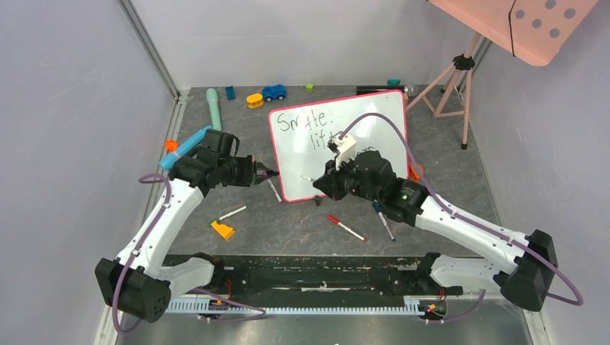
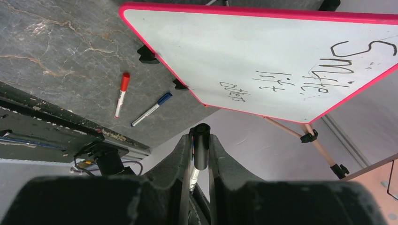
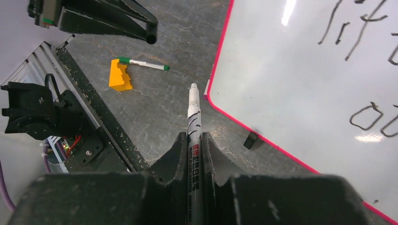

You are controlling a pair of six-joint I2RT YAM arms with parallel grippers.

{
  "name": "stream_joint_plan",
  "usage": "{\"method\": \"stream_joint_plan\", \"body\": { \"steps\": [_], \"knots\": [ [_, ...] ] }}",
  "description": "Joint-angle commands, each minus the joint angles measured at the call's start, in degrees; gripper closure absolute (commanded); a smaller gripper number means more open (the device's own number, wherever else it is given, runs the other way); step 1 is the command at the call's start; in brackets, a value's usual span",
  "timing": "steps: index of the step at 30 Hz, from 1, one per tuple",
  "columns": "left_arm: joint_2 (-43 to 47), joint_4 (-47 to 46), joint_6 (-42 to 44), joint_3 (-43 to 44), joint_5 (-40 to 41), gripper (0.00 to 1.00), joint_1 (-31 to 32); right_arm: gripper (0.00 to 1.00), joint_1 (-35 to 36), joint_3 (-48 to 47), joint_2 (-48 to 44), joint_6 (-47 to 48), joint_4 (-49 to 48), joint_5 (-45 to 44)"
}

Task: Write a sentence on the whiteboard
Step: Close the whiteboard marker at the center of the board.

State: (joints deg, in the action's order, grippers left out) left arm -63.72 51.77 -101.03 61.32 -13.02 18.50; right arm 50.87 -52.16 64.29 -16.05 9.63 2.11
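The whiteboard point(image 1: 360, 126) stands tilted at the table's middle, pink-framed, on small black feet. The sentence point(image 1: 309, 122) runs across it in black staggered words, seen also in the left wrist view as the sentence point(image 2: 300, 77) on the whiteboard point(image 2: 244, 51). My right gripper point(image 3: 193, 136) is shut on an uncapped marker point(image 3: 193, 117), whose tip hangs over the whiteboard point(image 3: 300, 75), near its lower left corner. My left gripper point(image 2: 201, 137) is shut on a black marker cap point(image 2: 201, 147), off the board's left edge. Both show from above: left gripper point(image 1: 267, 173), right gripper point(image 1: 321, 187).
Loose markers lie on the table: red marker point(image 1: 345, 228), blue marker point(image 1: 383, 221), green-capped marker point(image 1: 231, 213), another marker point(image 1: 274, 190). A yellow block point(image 1: 223, 230) sits front left. Toys line the back, among them a teal cylinder point(image 1: 214, 108). A tripod point(image 1: 453, 79) stands back right.
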Motion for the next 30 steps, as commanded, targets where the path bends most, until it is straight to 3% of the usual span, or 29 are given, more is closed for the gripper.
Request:
{"method": "stream_joint_plan", "body": {
  "steps": [1, 30],
  "knots": [
    [-0.6, -1.5, -3.4, 0.2, -2.1, 0.98, 0.2, 1.0, 1.8, -4.7, 2.3, 0.7, -4.3, 0.5],
    [3.0, -2.4, -5.3, -4.7, -4.2, 0.98, 0.2, 1.0, 4.5, -7.4, 8.5, 0.2, -8.6, 3.6]
  ]
}}
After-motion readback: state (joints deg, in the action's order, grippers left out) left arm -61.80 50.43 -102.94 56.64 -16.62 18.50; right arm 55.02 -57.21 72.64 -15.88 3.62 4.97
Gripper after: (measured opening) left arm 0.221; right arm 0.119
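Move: The black cap pinched in my left fingers is about 12 cm to the left of my right hand, 4 cm ahead and level with it. From my left hand, the bare tip of the marker held in my right is some 7 cm right, 1 cm back and 2 cm lower. About 16 cm below, the purple marker lies 3 cm ahead and 2 cm left of my left hand; the whiteboard's middle is 17 cm ahead and 19 cm right of it. I carry the marker left with my right hand, about 5 cm and slowing, rising about 1 cm early on, and turn it slightly counter-clockwise so its bare tip comes up to the cap's mouth. My left hand keeps its pinch on the cap and eases down and back, some 1.5 cm each way, to line the cap up; both grips stay shut. ##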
